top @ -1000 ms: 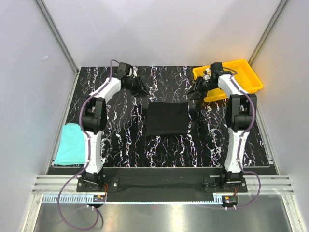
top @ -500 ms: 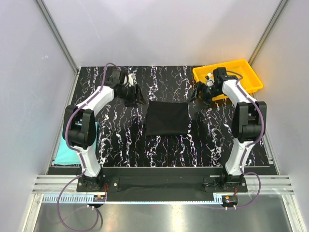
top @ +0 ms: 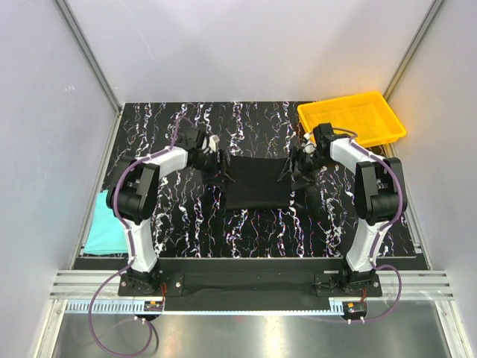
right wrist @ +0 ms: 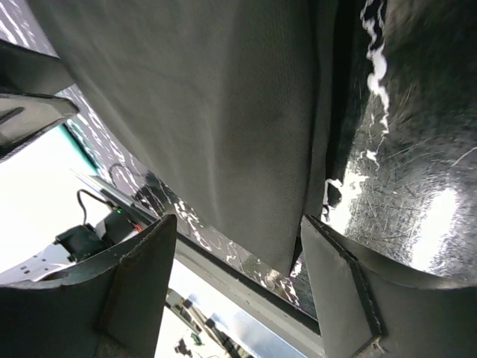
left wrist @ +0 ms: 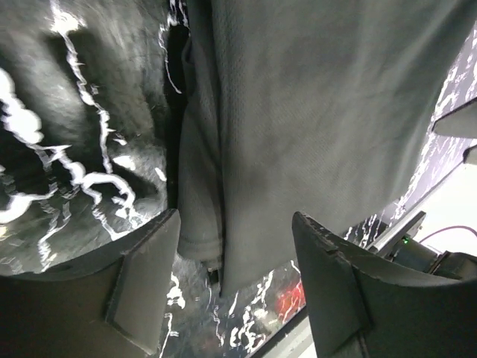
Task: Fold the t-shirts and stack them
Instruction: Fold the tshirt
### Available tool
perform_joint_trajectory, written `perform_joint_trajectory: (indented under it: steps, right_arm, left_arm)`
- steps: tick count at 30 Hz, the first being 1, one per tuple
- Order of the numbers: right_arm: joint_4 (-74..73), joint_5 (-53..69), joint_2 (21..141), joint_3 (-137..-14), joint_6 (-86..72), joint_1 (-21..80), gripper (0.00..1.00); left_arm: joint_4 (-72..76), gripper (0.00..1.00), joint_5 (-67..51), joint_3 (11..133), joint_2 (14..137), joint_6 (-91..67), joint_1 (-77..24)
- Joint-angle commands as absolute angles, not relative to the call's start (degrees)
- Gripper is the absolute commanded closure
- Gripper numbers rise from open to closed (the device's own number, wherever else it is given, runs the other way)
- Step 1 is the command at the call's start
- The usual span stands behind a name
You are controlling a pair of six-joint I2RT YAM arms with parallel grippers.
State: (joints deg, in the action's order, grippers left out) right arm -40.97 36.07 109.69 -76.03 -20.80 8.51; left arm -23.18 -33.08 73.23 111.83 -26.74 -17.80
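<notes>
The black t-shirt (top: 257, 185) lies folded into a rectangle at the middle of the table. My left gripper (top: 220, 170) is low at its far left corner and my right gripper (top: 295, 168) at its far right corner. In the left wrist view the left gripper (left wrist: 235, 277) is open, its fingers (left wrist: 145, 280) straddling the shirt's (left wrist: 313, 112) folded edge. In the right wrist view the right gripper (right wrist: 238, 287) is open too, with the shirt's (right wrist: 209, 97) corner between its fingers (right wrist: 346, 298). The teal t-shirt (top: 103, 227) lies at the table's left edge, partly hidden behind the left arm.
A yellow tray (top: 352, 119) sits at the far right corner of the black marbled table (top: 253, 231). Grey walls close in the left, far and right sides. The arms' base rail runs along the near edge.
Both grippers have opened and come down from the far side of the table toward me, onto the black shirt's far corners. The shirts have not moved.
</notes>
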Motion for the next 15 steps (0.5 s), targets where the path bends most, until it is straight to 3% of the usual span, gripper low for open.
perform_joint_trajectory:
  steps: [1,7,10,11,13,15]
  right_arm:
    - [-38.76,34.81,109.78,-74.18,-20.57,9.05,0.27]
    - [-36.65,35.06,109.51,-70.23,-20.83,9.05,0.29]
    - [-34.20,37.25,108.64,-67.51,-22.49,9.23,0.30]
    - [-33.41,37.70,108.11,-65.76,-23.11,9.23,0.30]
    - [-31.65,38.49,106.80,-64.17,-24.25,9.23,0.30]
    - [-30.24,39.02,105.91,-61.88,-24.87,9.23,0.30]
  left_arm:
    - [-19.52,0.35,-35.24,69.88,111.19,-28.83,-18.89]
    - [-18.63,0.49,-34.36,63.73,108.63,-30.58,-19.60]
    - [-17.32,0.75,-36.21,62.06,107.76,-31.20,-20.21]
    - [-16.88,0.91,-35.86,60.92,106.62,-31.98,-20.56]
    - [-15.30,1.00,-35.77,59.51,105.30,-32.95,-20.83]
    - [-14.42,1.00,-35.95,57.92,104.50,-33.84,-20.92]
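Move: The t-shirt's near-left corner is about 10 cm back from the left hand, 1 cm to its left and 4 cm below. From the right hand, the near-right corner lies roughly 8 cm back, level sideways and 6 cm down, and the yellow box some 22 cm ahead and 17 cm to the right. Left hand draws back and down, about 6 cm, pinching the t-shirt's left edge; right, open, likewise nears its corner. ##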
